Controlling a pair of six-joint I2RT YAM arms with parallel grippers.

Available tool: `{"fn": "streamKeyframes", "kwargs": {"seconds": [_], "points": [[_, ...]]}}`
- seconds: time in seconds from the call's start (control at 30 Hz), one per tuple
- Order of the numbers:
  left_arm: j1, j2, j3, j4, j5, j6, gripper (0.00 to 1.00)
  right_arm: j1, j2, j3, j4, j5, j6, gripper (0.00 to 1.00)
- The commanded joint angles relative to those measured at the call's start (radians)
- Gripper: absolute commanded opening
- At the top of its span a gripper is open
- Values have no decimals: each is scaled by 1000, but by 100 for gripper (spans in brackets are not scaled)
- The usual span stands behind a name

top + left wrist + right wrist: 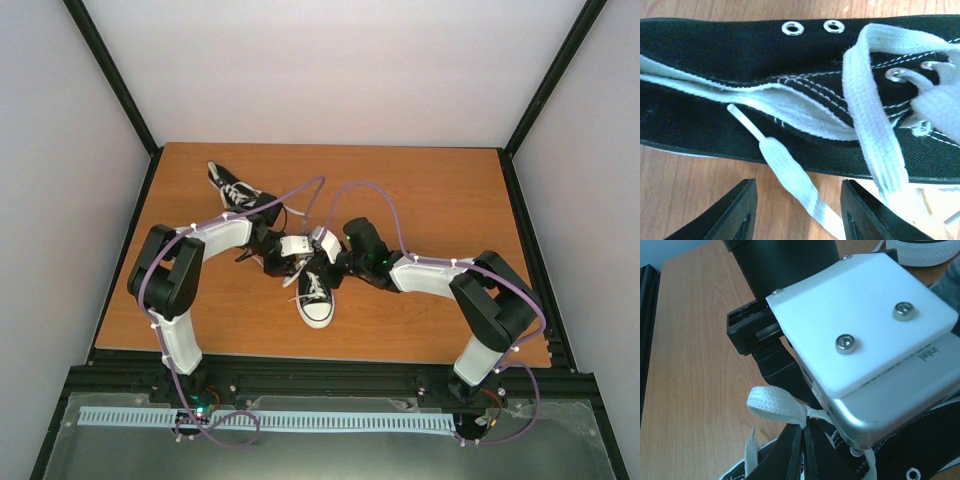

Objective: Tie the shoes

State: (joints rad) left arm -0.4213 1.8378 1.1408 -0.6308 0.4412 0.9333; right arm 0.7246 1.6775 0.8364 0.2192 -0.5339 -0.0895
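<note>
One black sneaker (316, 296) lies mid-table with its white toe cap toward the near edge. The other shoe (232, 189) lies at the back left. Both grippers meet over the near shoe's lace area. My left gripper (799, 210) is open just above the table beside the shoe's black canvas side (715, 55). A loose white lace end (790, 175) lies between its fingers, not gripped. My right gripper (805, 432) is shut on a folded loop of white lace (775, 405) above the shoe's black upper (920, 440).
The left arm's white wrist camera block (865, 335) fills the upper right of the right wrist view, very close to the right gripper. Purple cables (365, 190) arch over the table behind the arms. Black frame rails (330, 365) border the wooden table (430, 190).
</note>
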Motion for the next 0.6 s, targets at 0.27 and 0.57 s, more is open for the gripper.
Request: {"fn": "streamKeyframes", "kwargs": {"seconds": [0.27, 0.57], "points": [[-13, 58, 73, -30, -29, -20, 3, 7, -8, -5, -1, 15, -15, 3], [107, -117, 88, 2, 29, -230, 1, 7, 17, 8, 29, 10, 72, 3]]}}
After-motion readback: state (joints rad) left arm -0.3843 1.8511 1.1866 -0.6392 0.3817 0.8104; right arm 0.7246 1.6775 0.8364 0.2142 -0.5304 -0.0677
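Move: The loose lace end lies right between the half-open left fingertips, its middle about 1 cm to the hand's right and 1 cm lower. The shoe being tied has its middle some 6 cm to the left hand's right and 4 cm back, about level in height, with the loop the right hand still pinches about 7 cm above it. From the right hand the lace end lies roughly 4 cm ahead, 6 cm left and 7 cm below. The left fingers close fully and pinch the lace just behind its tip, the hand easing down by under 1 cm as they shut. Then it carries the end forward about 2.5 cm and some 1.5 cm left, away from the shoe, beginning to lift and turning roughly 10 degrees counter-clockwise. The right hand stays in place and keeps its hold on the loop. ##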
